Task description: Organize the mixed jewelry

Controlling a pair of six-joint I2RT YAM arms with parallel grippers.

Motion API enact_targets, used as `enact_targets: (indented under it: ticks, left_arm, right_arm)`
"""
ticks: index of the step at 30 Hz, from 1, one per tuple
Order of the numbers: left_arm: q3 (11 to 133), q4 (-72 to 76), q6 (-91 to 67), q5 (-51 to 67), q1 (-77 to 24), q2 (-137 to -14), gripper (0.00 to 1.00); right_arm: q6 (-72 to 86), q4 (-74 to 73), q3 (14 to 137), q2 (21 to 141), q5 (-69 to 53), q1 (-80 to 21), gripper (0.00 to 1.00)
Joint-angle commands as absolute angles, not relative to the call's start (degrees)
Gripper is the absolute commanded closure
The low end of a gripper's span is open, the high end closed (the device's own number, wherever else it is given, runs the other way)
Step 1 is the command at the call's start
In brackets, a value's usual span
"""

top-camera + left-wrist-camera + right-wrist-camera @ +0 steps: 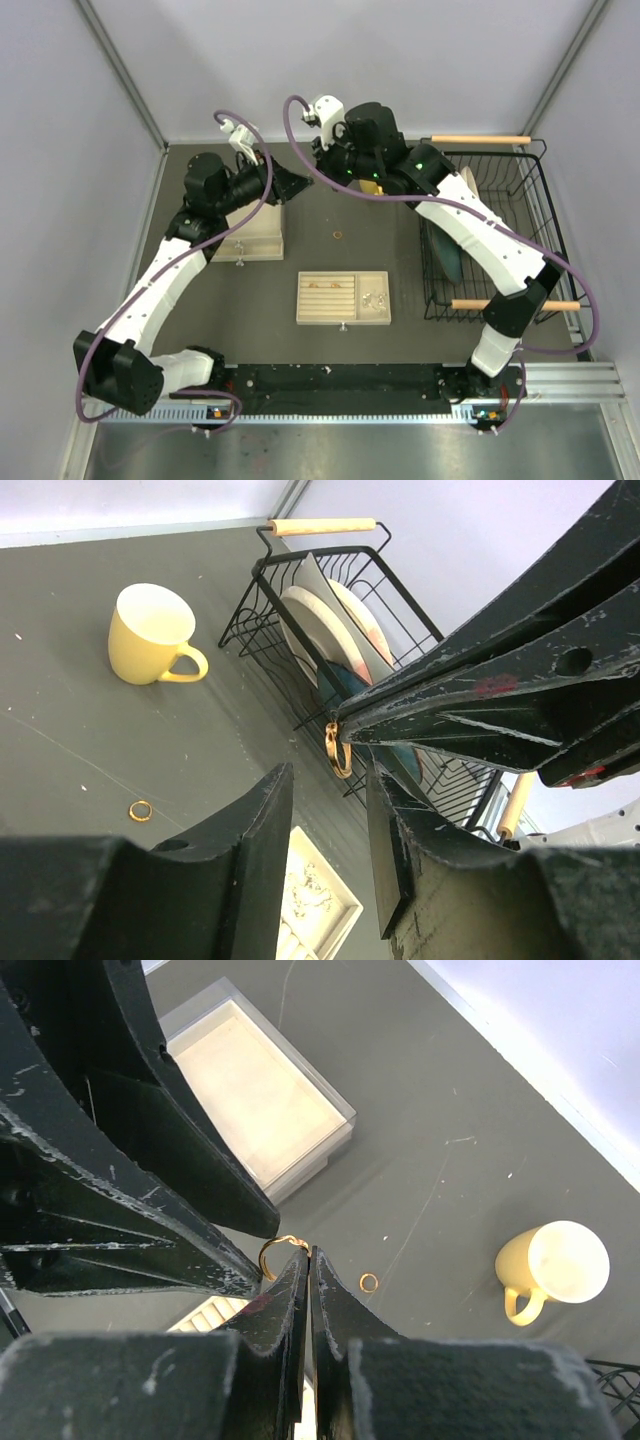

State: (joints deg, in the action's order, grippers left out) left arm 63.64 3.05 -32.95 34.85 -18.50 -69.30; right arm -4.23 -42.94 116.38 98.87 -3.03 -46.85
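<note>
My right gripper [310, 1252] is shut on a thin gold ring [272, 1254], pinched at the fingertips and held in the air over the back of the table. In the left wrist view that ring [338, 750] hangs just beyond my open left gripper [328, 780], in line with the gap and touching neither finger. The two grippers meet tip to tip in the top view, left [300, 183] and right [318, 172]. Another gold ring [337, 236] lies loose on the mat, also seen in both wrist views [140, 810] [369, 1282]. The cream slotted jewelry box [343, 297] holds small rings [325, 283] and a silvery cluster [372, 300].
A yellow mug [150, 633] stands at the back, mostly hidden by the right arm in the top view. A black wire dish rack [490, 230] with plates fills the right side. A pale lidded box [255, 232] sits at the left under the left arm.
</note>
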Motion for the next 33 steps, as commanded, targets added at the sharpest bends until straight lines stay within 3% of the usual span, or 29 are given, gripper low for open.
enact_targets:
  ticks: [1,33]
  left_arm:
    - [65.39,6.42,-33.31,34.45,-18.72,-69.96,0.60]
    - [64.78,8.44,-36.21,36.12,-18.90,-70.66,0.86]
  right_arm:
    - [-3.52,-42.36,118.56,98.09,-2.55,-47.99,1.00]
    - [-3.87,-42.19,118.21,99.67,-1.41,-48.96,1.00]
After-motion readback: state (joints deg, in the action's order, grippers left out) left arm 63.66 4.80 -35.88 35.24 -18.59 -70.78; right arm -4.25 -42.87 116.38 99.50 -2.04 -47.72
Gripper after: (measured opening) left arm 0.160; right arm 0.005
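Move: High over the table, some 29 cm up, the ring held in the right fingertips lies about 1 cm forward and 1 cm right of the left hand's point; from the right hand it is about 1 cm to the left, level fore and aft. From the left hand, the loose ring on the table is 5 cm ahead and 6 right, the jewelry tray 13 back and 8 right, and the yellow mug 20 ahead and 16 right. Closing around the gold ring at the right hand's fingertips, the left fingers go from partly open to nearly shut and come to pinch it, while the left hand dips barely 1 cm, comes most of the way back up and eases about half a centimetre to the right. The right hand keeps its shut grip and all but stays put, drifting some half a centimetre left and down. ##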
